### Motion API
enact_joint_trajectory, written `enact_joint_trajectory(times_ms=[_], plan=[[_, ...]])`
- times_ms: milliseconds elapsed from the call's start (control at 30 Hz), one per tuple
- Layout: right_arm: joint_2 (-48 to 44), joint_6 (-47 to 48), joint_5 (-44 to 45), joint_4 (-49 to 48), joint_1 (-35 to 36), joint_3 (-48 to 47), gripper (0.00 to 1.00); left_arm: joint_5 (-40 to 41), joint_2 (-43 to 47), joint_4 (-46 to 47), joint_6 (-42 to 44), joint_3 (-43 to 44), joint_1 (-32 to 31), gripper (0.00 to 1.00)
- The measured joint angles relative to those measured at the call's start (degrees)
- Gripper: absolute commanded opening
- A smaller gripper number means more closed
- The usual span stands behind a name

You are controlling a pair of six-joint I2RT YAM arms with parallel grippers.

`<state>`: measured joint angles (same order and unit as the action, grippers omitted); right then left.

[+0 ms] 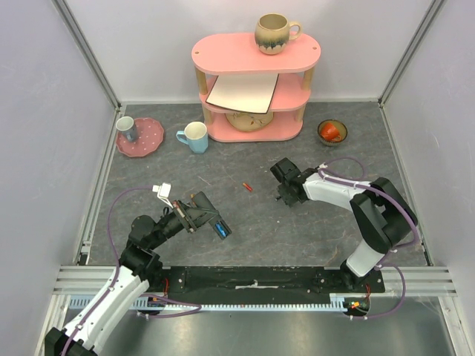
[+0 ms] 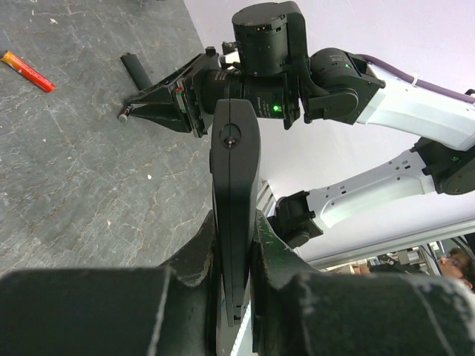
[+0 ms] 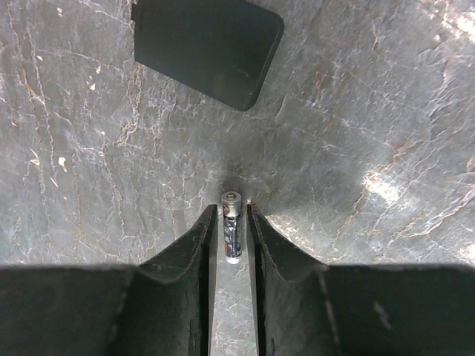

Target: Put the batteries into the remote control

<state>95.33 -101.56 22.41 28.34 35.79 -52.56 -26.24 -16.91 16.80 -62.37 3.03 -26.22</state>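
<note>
My left gripper (image 1: 194, 213) is shut on the slim black remote control (image 1: 211, 219) and holds it well above the mat; a blue battery (image 1: 221, 231) sits in its near end. In the left wrist view the remote (image 2: 236, 170) stands edge-on between the fingers. My right gripper (image 3: 231, 209) is down at the mat, jaws narrowly open on either side of a dark battery (image 3: 232, 226) with silver ends, a thin gap on each side. It also shows in the top view (image 1: 285, 198). A red battery (image 1: 246, 187) lies on the mat between the arms.
A small black squarish flat piece (image 3: 208, 48) lies just beyond the right gripper. At the back stand a pink shelf (image 1: 256, 55) with a mug and plate, a blue mug (image 1: 194, 137), a pink plate (image 1: 148, 141) with a cup, and a bowl (image 1: 332, 132).
</note>
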Motion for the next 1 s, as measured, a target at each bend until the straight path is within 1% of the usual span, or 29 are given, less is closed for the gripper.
enact_joint_trajectory(times_ms=[33, 67, 133, 167, 300, 400, 500, 567, 667, 800, 867, 933, 1000], plan=[[0.0, -0.1, 0.0, -0.1, 0.1, 0.0, 0.34, 0.2, 0.1, 0.0, 0.0, 0.0, 0.0, 0.02], [0.0, -0.2, 0.0, -0.2, 0.1, 0.0, 0.39, 0.2, 0.2, 0.0, 0.0, 0.0, 0.0, 0.02], [0.0, -0.2, 0.0, -0.5, 0.1, -0.1, 0.43, 0.3, 0.3, 0.0, 0.0, 0.0, 0.0, 0.02], [0.0, 0.0, 0.0, -0.7, 0.1, -0.2, 0.46, 0.4, 0.4, 0.0, 0.0, 0.0, 0.0, 0.02], [0.0, 2.3, -0.1, -1.0, 0.1, -0.5, 0.51, 0.5, 0.3, -0.2, 0.0, 0.0, 0.0, 0.02], [-0.4, 8.0, 0.0, -0.1, 0.4, -1.1, 0.54, 0.4, 0.1, -0.2, 0.0, 0.0, 0.0, 0.02], [-2.0, 17.4, 0.0, 0.7, 0.4, -2.0, 0.54, 0.4, 0.0, -0.4, 0.0, 0.0, 0.0, 0.02], [-2.8, 28.5, 0.0, 0.6, 0.5, -3.8, 0.57, 0.4, 0.0, -0.4, 0.0, 0.0, 0.0, 0.02], [-3.9, 44.7, -2.5, -3.1, 0.5, -4.6, 0.61, 0.4, -0.2, -0.4, 0.0, 0.0, 0.0, 0.02], [-4.3, 64.4, -9.2, -9.2, 0.7, -3.3, 0.68, 0.4, -0.3, -0.4, 0.0, 0.0, 0.0, 0.02], [-3.3, 71.7, -11.0, -10.7, 0.9, -3.1, 0.72, 0.3, -0.3, -0.4, 0.0, 0.0, 0.0, 0.02], [-2.4, 76.9, -12.0, -11.6, 1.0, -2.9, 0.79, 0.2, -0.3, -0.4, 0.0, 0.0, 0.0, 0.02], [-1.9, 80.7, -12.2, -12.0, 1.0, -2.7, 0.80, 0.1, -0.3, -0.6, 0.0, 0.0, 0.0, 0.02]])
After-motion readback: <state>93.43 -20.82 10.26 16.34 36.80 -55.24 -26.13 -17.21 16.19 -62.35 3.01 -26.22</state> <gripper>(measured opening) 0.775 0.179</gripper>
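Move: The dark battery lies on the table right at the right hand's fingertips, within about 1 cm ahead and to the left of the hand and about 1 cm below it. The black battery cover is some 6 cm ahead and 7 cm to the right, and the red battery about 4 cm ahead and 12 cm to the left, both at table height. From the left hand, the dark battery is roughly 12 cm ahead, 25 cm to the right and 16 cm lower. Coming free of the dark battery, the right hand spreads its already parted fingers wide and rises about 4.5 cm while shifting some 3 cm left, then sinks back about 1.5 cm. On the way it spins roughly 75 degrees counter-clockwise, bringing the finger gap across the battery's ends instead of its sides. The left hand keeps holding the remote still. ##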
